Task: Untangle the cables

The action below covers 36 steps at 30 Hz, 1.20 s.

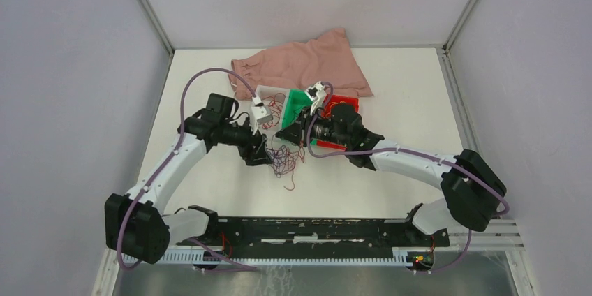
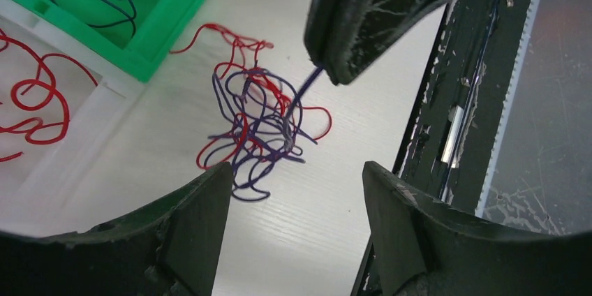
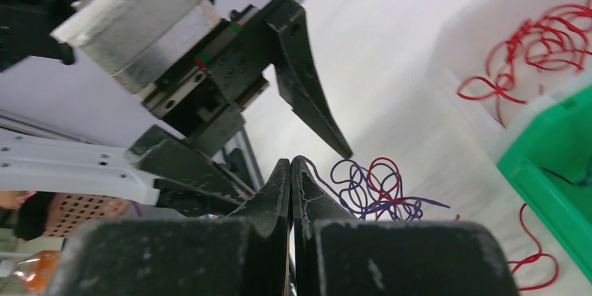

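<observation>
The cables [image 2: 258, 125] lie as a loose clump of red and dark purple strands on the white table [image 2: 314, 240]; in the top view the clump [image 1: 285, 164] sits between the two arms. My right gripper [image 3: 291, 161] is shut on one purple strand that runs from its tips down into the clump. The left wrist view shows that gripper [image 2: 325, 72] above the clump. My left gripper [image 2: 297, 168] is open above the left edge of the clump, with nothing between its fingers [image 3: 314, 111].
A green bin [image 2: 167, 27] holding dark blue strands and a white bin [image 2: 105, 111] holding red strands stand just behind the clump. A red bin [image 1: 343, 103] and a pink cloth [image 1: 307, 62] lie farther back. The black base rail [image 2: 454, 121] runs along the near edge.
</observation>
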Each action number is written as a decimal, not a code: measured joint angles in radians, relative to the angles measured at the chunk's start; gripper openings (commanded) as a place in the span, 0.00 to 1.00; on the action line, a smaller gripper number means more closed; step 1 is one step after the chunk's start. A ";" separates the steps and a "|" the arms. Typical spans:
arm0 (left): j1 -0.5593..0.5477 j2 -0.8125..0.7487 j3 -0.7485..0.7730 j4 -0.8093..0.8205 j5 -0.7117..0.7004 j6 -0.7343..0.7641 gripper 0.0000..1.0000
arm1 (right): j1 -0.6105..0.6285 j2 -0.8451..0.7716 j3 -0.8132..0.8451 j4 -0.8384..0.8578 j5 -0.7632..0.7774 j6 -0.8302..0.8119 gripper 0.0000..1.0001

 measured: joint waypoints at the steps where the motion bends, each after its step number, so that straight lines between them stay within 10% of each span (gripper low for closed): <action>1: 0.000 -0.013 0.000 0.012 0.001 -0.018 0.71 | 0.000 -0.005 0.000 0.019 -0.011 0.016 0.01; 6: 0.000 -0.047 0.018 0.041 0.002 -0.088 0.62 | 0.005 -0.013 0.000 0.113 -0.067 0.095 0.01; 17: 0.000 -0.153 0.051 0.061 0.050 -0.147 0.04 | 0.013 -0.017 0.007 0.180 -0.106 0.173 0.01; 25: -0.001 -0.237 0.055 0.061 0.052 -0.181 0.03 | 0.013 -0.060 0.005 0.187 -0.095 0.172 0.60; 36: -0.001 -0.285 0.125 0.122 0.052 -0.349 0.03 | 0.018 -0.179 -0.144 0.164 -0.085 -0.047 0.68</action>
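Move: A purple strand hangs from my shut right fingers; the stretch my open left hand wants is about 2 cm ahead of it, 3 cm to its right and 2 cm higher, or some 5 cm straight below my right hand. The tangled bundle dangles about 5 cm right of my left hand and 6 cm below, level fore and aft. The white bin's middle lies roughly 16 cm ahead of that hand, 13 cm down; the green bin stands 9 cm right of it. I raise my left hand about 13 cm in all, shutting its fingers on the purple strand below my right fingertips halfway up, its fingers swinging some 20 degrees towards level. My right hand keeps its pinch while rising and easing back, then opens wide to let the strand go and draws back, a little right and down, leaving the left hand holding the bundle up. ##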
